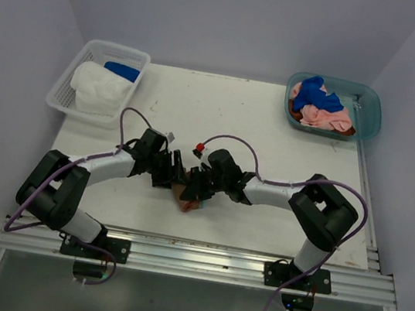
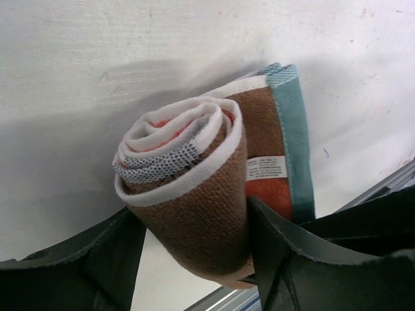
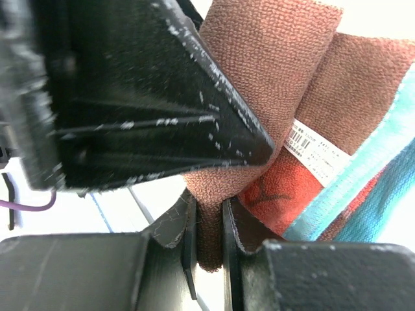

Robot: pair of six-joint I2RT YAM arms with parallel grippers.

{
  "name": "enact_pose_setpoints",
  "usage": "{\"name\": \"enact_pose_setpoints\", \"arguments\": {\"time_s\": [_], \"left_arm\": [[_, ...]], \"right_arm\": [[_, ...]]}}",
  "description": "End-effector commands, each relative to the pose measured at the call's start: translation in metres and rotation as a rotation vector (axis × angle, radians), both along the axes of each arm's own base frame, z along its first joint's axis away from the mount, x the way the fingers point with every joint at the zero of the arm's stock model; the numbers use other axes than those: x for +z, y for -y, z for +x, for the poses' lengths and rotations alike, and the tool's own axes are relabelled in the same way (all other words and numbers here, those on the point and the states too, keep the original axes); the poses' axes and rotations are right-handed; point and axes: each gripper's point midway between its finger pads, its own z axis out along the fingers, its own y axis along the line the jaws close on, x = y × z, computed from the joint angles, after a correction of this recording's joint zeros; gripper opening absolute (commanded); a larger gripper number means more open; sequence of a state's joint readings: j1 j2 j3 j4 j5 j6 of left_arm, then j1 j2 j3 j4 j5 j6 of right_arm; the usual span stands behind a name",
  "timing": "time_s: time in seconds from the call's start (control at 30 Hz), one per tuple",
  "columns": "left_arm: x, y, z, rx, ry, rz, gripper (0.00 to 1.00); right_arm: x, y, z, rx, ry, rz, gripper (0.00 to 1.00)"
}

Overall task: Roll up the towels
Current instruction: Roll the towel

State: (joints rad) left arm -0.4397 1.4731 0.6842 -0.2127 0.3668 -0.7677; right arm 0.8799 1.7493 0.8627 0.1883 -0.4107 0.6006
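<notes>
A brown towel point(image 2: 194, 194) with a teal edge and a white label is wound into a roll just above the table's front middle. It shows as a brown scrap point(image 1: 187, 201) between the two arms in the top view. My left gripper point(image 2: 192, 217) holds the roll across its width, a finger pressed to each side. My right gripper point(image 3: 209, 207) is shut on a fold of the same towel point(image 3: 272, 58). The two grippers point(image 1: 177, 173) point(image 1: 198, 187) meet nose to nose. The left gripper's black finger point(image 3: 162, 97) fills much of the right wrist view.
A white mesh basket point(image 1: 118, 47) at the back left holds a white towel point(image 1: 96, 90) and a blue one point(image 1: 122, 72). A teal tub point(image 1: 371, 117) at the back right holds pink point(image 1: 326, 117) and blue point(image 1: 309, 95) towels. A metal rail point(image 1: 192, 256) runs along the front edge.
</notes>
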Motion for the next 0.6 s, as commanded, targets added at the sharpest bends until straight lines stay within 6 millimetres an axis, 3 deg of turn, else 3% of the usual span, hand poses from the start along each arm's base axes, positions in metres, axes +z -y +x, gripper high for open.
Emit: {"name": "enact_pose_setpoints", "arguments": {"time_s": [0.0, 0.17, 0.2, 0.27, 0.37, 0.47, 0.5, 0.57], "left_arm": [[-0.006, 0.002, 0.002, -0.004, 0.009, -0.014, 0.64], [-0.011, 0.001, 0.0, 0.0, -0.002, -0.011, 0.47], [-0.012, 0.001, 0.0, -0.001, -0.005, -0.011, 0.45], [-0.012, 0.001, 0.0, 0.003, -0.008, -0.012, 0.41], [-0.013, 0.002, -0.001, 0.005, -0.015, -0.014, 0.39], [-0.014, 0.002, -0.002, 0.001, -0.025, -0.016, 0.35], [-0.014, 0.002, -0.003, 0.001, -0.027, -0.015, 0.35], [-0.015, 0.001, -0.003, 0.003, -0.03, -0.012, 0.34]], "right_arm": [[0.006, -0.001, -0.004, 0.012, -0.02, 0.035, 0.0], [-0.002, 0.01, -0.002, -0.011, -0.019, -0.028, 0.01], [0.0, 0.011, 0.003, -0.015, 0.007, -0.048, 0.06], [-0.005, 0.022, 0.007, -0.048, 0.031, -0.13, 0.23], [0.007, 0.029, 0.013, -0.069, 0.095, -0.174, 0.44], [0.018, 0.036, 0.014, -0.071, 0.16, -0.233, 0.54], [0.024, 0.038, 0.022, -0.097, 0.217, -0.265, 0.55], [0.035, 0.04, 0.017, -0.092, 0.269, -0.297, 0.57]]}}
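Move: The left hand's open fingers straddle the upper end of the rolled towel; its middle lies about 4 cm back and 4 cm to that hand's right, 1 cm lower. The right hand still pinches the roll, whose middle is some 1 cm back and 2 cm to its left, about 2 cm down. The flat blue-edged tail lies roughly 2 cm back, 3 cm right of the right hand and 4 cm below. The left fingers close around the roll's end while the right lets go and draws about 3 cm right. ##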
